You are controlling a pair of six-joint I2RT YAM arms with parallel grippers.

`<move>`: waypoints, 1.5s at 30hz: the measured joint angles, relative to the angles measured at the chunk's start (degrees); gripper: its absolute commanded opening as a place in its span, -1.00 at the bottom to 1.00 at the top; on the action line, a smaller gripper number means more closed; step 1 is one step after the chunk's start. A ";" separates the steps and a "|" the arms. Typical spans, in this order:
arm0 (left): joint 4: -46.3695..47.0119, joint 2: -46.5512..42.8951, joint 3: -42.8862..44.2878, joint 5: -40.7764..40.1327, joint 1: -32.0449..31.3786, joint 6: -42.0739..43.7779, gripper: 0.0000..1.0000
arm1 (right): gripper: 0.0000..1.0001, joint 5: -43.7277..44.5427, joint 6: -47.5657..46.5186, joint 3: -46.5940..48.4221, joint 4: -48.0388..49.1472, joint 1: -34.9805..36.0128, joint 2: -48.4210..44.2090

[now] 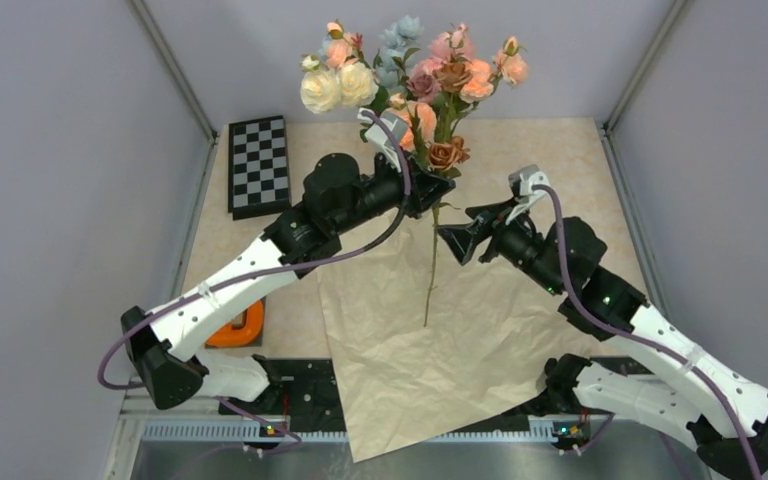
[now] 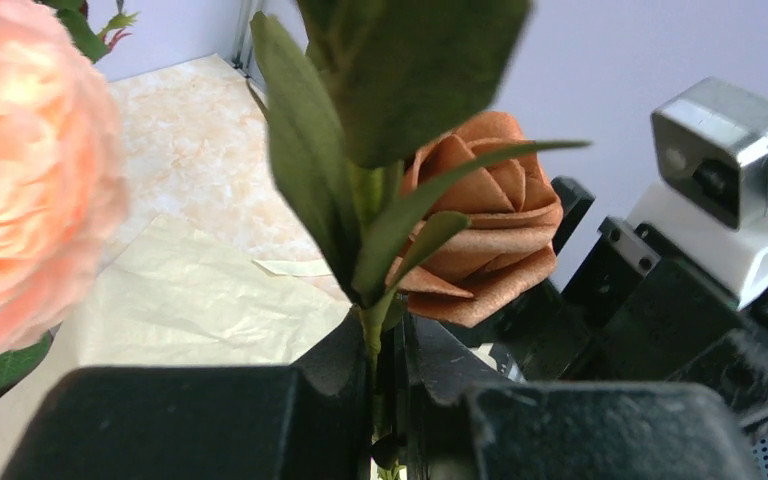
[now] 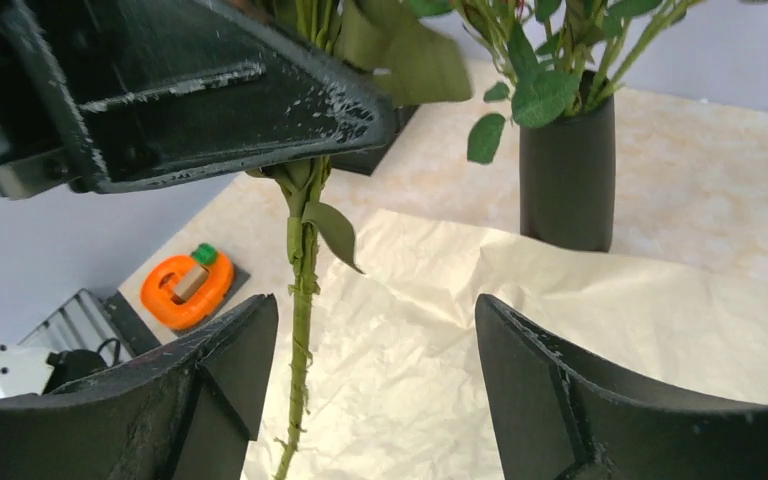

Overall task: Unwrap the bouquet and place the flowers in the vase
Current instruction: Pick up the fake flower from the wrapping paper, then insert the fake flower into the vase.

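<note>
My left gripper (image 1: 436,190) (image 2: 392,352) is shut on the green stem (image 3: 300,320) of a single flower, a brownish-orange rose (image 1: 447,153) (image 2: 480,240), held up over the table. The stem hangs down over the bouquet's tan paper (image 1: 430,350) (image 3: 480,320), which lies spread flat. My right gripper (image 1: 457,226) (image 3: 375,305) stands open just right of that stem, touching nothing. Several flowers (image 1: 410,65) stand in the black vase (image 3: 565,180), whose body is hidden in the top view. A peach bloom (image 2: 30,180) is close on the left of the left wrist view.
A black-and-white checkerboard (image 1: 258,165) lies at the back left. An orange tool (image 1: 238,328) (image 3: 185,285) sits by the paper's left edge, under the left arm. Grey walls close in the table on three sides.
</note>
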 measured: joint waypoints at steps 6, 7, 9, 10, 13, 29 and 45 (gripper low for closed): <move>0.52 -4.22 -3.34 5.18 3.65 -0.28 -1.00 | 0.48 -13.77 1.16 2.54 -1.31 -8.52 -1.84; 0.66 -4.98 -3.96 6.40 4.28 -0.33 -1.00 | 0.48 -16.87 1.84 2.78 -0.96 -10.38 -1.97; 1.16 -6.45 -5.09 8.87 5.38 -0.33 -1.00 | 0.48 -22.01 3.04 2.82 0.37 -12.66 -1.99; 1.49 -7.28 -5.68 10.12 5.81 -0.33 -1.00 | 0.48 -24.30 3.61 2.82 0.94 -13.40 -1.95; 2.73 -10.14 -7.61 14.64 7.15 -0.48 -1.00 | 0.46 -31.74 6.10 2.84 4.04 -14.80 -1.66; 11.23 -14.69 -11.69 32.35 8.00 -4.72 -1.00 | 0.12 -44.28 21.11 2.80 26.93 -15.26 5.77; 14.03 -11.58 -11.69 34.27 8.00 -7.41 -1.00 | -0.12 -45.57 25.03 2.80 35.30 -13.46 8.81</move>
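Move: The right gripper, open, sits low beside the flower that the left gripper already holds: the lower brown roses are about 6 cm ahead of it, 3 cm to its left and 10 cm higher. The vase stands roughly 20 cm ahead and 6 cm left, its middle some 22 cm below; its big peach bloom is around 14 cm ahead, 7 cm left and 10 cm up. From the left gripper those brown roses are about 2 cm ahead, straight above by 7 cm. Raise the right gripper about 11 cm, easing it back and left while swinging it counter-clockwise some 35 degrees and rolling its left side up, then narrow its wide-open fingers partway around the lower brown roses. Meanwhile keep the left gripper shut on the stem and draw the flower back about 9 cm, a little left and up, turning clockwise. ##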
